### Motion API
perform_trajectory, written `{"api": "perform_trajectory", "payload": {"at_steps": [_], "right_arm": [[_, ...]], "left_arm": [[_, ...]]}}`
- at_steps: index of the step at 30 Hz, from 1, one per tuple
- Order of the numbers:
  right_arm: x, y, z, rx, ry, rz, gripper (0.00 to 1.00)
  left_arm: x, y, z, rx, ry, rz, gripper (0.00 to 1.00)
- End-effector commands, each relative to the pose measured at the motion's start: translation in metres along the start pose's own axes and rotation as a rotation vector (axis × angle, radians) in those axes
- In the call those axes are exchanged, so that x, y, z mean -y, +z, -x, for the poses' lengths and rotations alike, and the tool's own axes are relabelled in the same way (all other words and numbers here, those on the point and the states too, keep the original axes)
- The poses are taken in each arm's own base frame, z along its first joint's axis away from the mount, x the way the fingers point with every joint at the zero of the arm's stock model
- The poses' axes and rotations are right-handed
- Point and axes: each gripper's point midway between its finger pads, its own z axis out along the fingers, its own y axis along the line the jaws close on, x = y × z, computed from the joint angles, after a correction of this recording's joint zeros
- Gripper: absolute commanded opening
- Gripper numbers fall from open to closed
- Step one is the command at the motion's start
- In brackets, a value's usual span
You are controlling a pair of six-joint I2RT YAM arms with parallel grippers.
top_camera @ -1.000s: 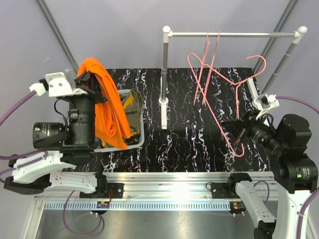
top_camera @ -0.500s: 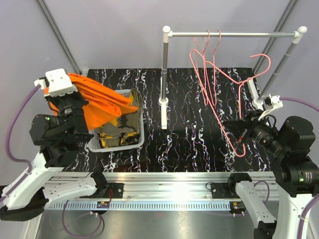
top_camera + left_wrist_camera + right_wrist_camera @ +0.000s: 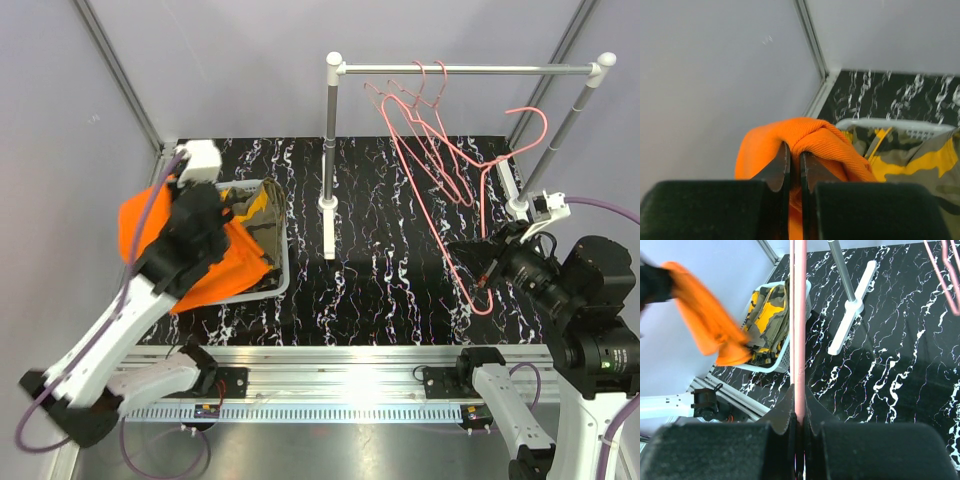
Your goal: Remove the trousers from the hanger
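Note:
The orange trousers hang bunched from my left gripper, partly over the left side of the white basket. The left wrist view shows that gripper shut on a fold of the orange trousers. The camouflage trousers lie inside the basket. My right gripper is shut on the lower bar of a pink wire hanger at the right of the table. In the right wrist view the hanger bar runs up from between the closed fingers, and the orange trousers look blurred.
Two more bare pink hangers hang on the white rail. The rack's post and foot stand mid-table, right of the basket. Walls close in at the left and back.
My left arm has swung over and down, carrying the orange trousers from high above the basket to its left side. The hangers on the rail have swayed. The right arm has barely moved.

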Motion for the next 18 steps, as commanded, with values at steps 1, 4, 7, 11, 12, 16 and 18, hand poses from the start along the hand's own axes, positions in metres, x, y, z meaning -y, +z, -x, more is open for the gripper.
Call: {"api": "perform_trajectory", "payload": {"at_steps": [1, 4, 7, 11, 12, 16, 18], "right_arm": [[-0.017, -0.010, 0.017, 0.072, -0.052, 0.049, 0.00], [-0.016, -0.012, 0.015, 0.073, -0.058, 0.044, 0.00], [-0.013, -0.011, 0.012, 0.065, -0.063, 0.032, 0.00], [-0.013, -0.010, 0.012, 0.066, -0.061, 0.037, 0.00], [-0.013, -0.010, 0.012, 0.066, -0.061, 0.038, 0.00], [-0.010, -0.007, 0.012, 0.063, -0.058, 0.031, 0.00], [-0.007, -0.006, 0.010, 0.058, -0.056, 0.022, 0.00]], "left_arm": [[0.056, 0.033, -0.024, -0.135, -0.032, -0.121, 0.00], [0.098, 0.052, -0.045, -0.247, 0.023, -0.188, 0.00], [0.124, 0.062, -0.051, -0.306, 0.065, -0.223, 0.00], [0.154, 0.071, -0.060, -0.369, 0.082, -0.276, 0.00], [0.160, 0.071, -0.062, -0.380, 0.080, -0.294, 0.00], [0.189, 0.078, -0.062, -0.416, 0.037, -0.351, 0.00], [0.197, 0.079, -0.051, -0.427, -0.007, -0.372, 0.00]]}}
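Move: The left hand already pinches the orange trousers; the basket they go to lies about 8 cm ahead, 9 cm to its right and 35 cm below. The camouflage trousers lie in the basket, some 9 cm ahead and 11 cm right of the hand. The rack's near post foot is roughly 18 cm ahead and 35 cm right. From the right hand, the basket is about 20 cm ahead, 52 cm left and 36 cm below. The left hand sinks some 14 cm, forward and right over the basket, tipping down 30 degrees, still pinching the trousers. ##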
